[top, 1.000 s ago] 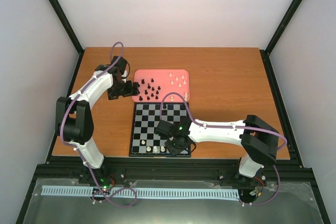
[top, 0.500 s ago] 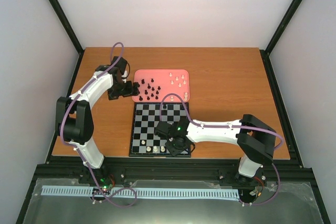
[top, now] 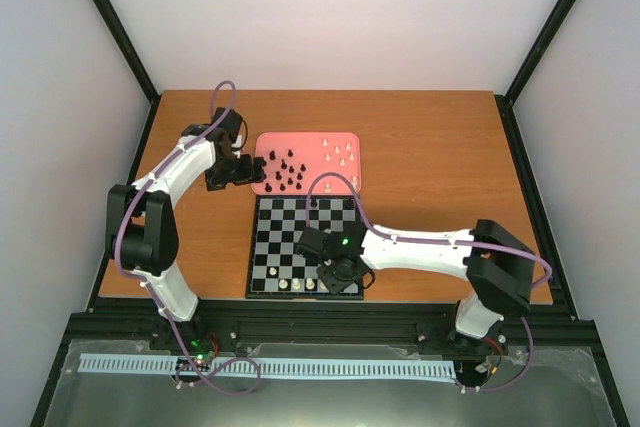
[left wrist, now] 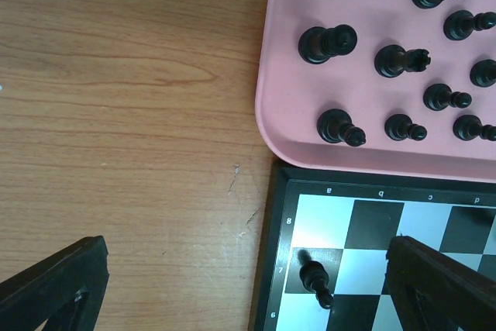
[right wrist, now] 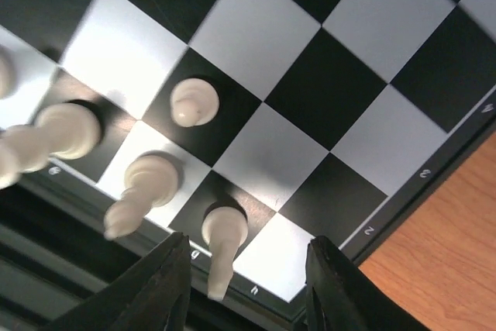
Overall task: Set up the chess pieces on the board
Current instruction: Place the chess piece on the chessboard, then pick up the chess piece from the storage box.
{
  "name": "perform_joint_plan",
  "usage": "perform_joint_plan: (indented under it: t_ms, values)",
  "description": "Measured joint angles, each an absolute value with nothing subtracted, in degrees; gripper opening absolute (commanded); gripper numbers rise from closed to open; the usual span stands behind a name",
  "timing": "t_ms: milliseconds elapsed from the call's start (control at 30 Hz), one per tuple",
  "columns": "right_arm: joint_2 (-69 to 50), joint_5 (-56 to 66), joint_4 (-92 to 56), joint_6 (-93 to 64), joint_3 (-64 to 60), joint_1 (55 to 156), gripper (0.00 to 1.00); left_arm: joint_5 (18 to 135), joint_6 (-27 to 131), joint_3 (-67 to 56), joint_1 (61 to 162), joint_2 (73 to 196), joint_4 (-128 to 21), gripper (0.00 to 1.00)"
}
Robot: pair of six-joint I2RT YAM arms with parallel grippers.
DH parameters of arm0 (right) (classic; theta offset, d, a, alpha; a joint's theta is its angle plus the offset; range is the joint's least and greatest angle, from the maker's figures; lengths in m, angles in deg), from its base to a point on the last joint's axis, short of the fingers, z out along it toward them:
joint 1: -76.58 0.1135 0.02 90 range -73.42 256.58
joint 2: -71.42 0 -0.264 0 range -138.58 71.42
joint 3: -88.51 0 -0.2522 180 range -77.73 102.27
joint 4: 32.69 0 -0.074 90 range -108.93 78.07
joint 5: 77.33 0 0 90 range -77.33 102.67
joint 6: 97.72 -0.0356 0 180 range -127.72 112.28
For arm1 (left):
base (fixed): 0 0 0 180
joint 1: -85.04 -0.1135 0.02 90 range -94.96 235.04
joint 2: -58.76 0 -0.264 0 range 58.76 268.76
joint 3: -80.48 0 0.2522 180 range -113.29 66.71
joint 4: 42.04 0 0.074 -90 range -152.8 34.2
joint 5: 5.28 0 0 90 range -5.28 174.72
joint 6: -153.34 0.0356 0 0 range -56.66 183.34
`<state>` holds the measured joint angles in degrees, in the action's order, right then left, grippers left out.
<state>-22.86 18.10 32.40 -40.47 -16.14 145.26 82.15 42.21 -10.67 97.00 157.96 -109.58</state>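
The board (top: 292, 223) lies at the table's near middle. My right gripper (top: 341, 276) hovers low over its near right corner. In the right wrist view it (right wrist: 248, 292) is open, and a cream-white piece (right wrist: 222, 236) stands free on a black square between the fingers. More white pieces (right wrist: 143, 184) stand beside it. My left gripper (top: 238, 169) is open by the pink tray's left end, nothing between its fingers (left wrist: 54, 284). A black pawn (left wrist: 314, 278) stands on the board (left wrist: 325, 218) near its far left corner.
The pink tray (top: 306, 139) behind the board holds several black pieces (top: 285, 169) on its left and several white pieces (top: 340, 155) on its right. In the left wrist view the black pieces (left wrist: 327, 42) stand close together on the tray (left wrist: 287, 5).
My right gripper has opened and let go of the white piece, which now stands on the board's near row. The left arm has not moved.
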Motion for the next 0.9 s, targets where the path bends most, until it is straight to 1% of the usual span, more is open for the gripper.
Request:
perform_joint_plan:
  t_ms: [167, 333, 533, 700, 900]
  values:
    - [-18.80, 18.12, 34.06, -39.79, -13.56, 145.24, 0.46, 82.13, 42.21, -10.67, 97.00, 157.96, -109.58, 1.00]
    - [-15.89, 18.36, 36.03, -38.77, -10.92, 144.10, 0.46, 81.95, 42.21, -10.67, 97.00, 157.93, -109.58, 1.00]
    - [-15.58, 17.12, 36.42, -35.97, -7.60, 133.00, 0.44, 81.85, 42.21, -10.67, 97.00, 157.91, -109.60, 1.00]
    - [-21.97, 15.70, 34.96, -31.58, 1.52, 124.00, 0.43, 81.71, 42.21, -10.69, 97.00, 157.91, -109.64, 1.00]
    - [-36.13, 15.57, 32.99, -27.07, 13.71, 120.39, 0.41, 81.69, 42.21, -11.04, 97.00, 157.91, -109.69, 1.00]
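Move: The right hand hangs part-open straight over the white piece just set on the near row, whose middle is about 3 cm below. The small white piece nearest the tray's near edge lies some 24 cm ahead and 2 cm left, 4 cm down; a white rook stands 6 cm to the right of it and 2 cm farther out. A black piece on the board's far row is 20 cm ahead and 6 cm left of the hand. From the left hand, the small white piece is roughly 19 cm right, 1 cm ahead, 9 cm down. Already free of the piece it has set down, the right hand rises about 6 cm almost straight up from it, then sweeps some 20 cm forward over the board towards the small white piece at the tray's near edge, beginning to sink at the end. It turns about 10 degrees clockwise and tilts its fingertips forward on the way, the fingers staying part-open and empty. ##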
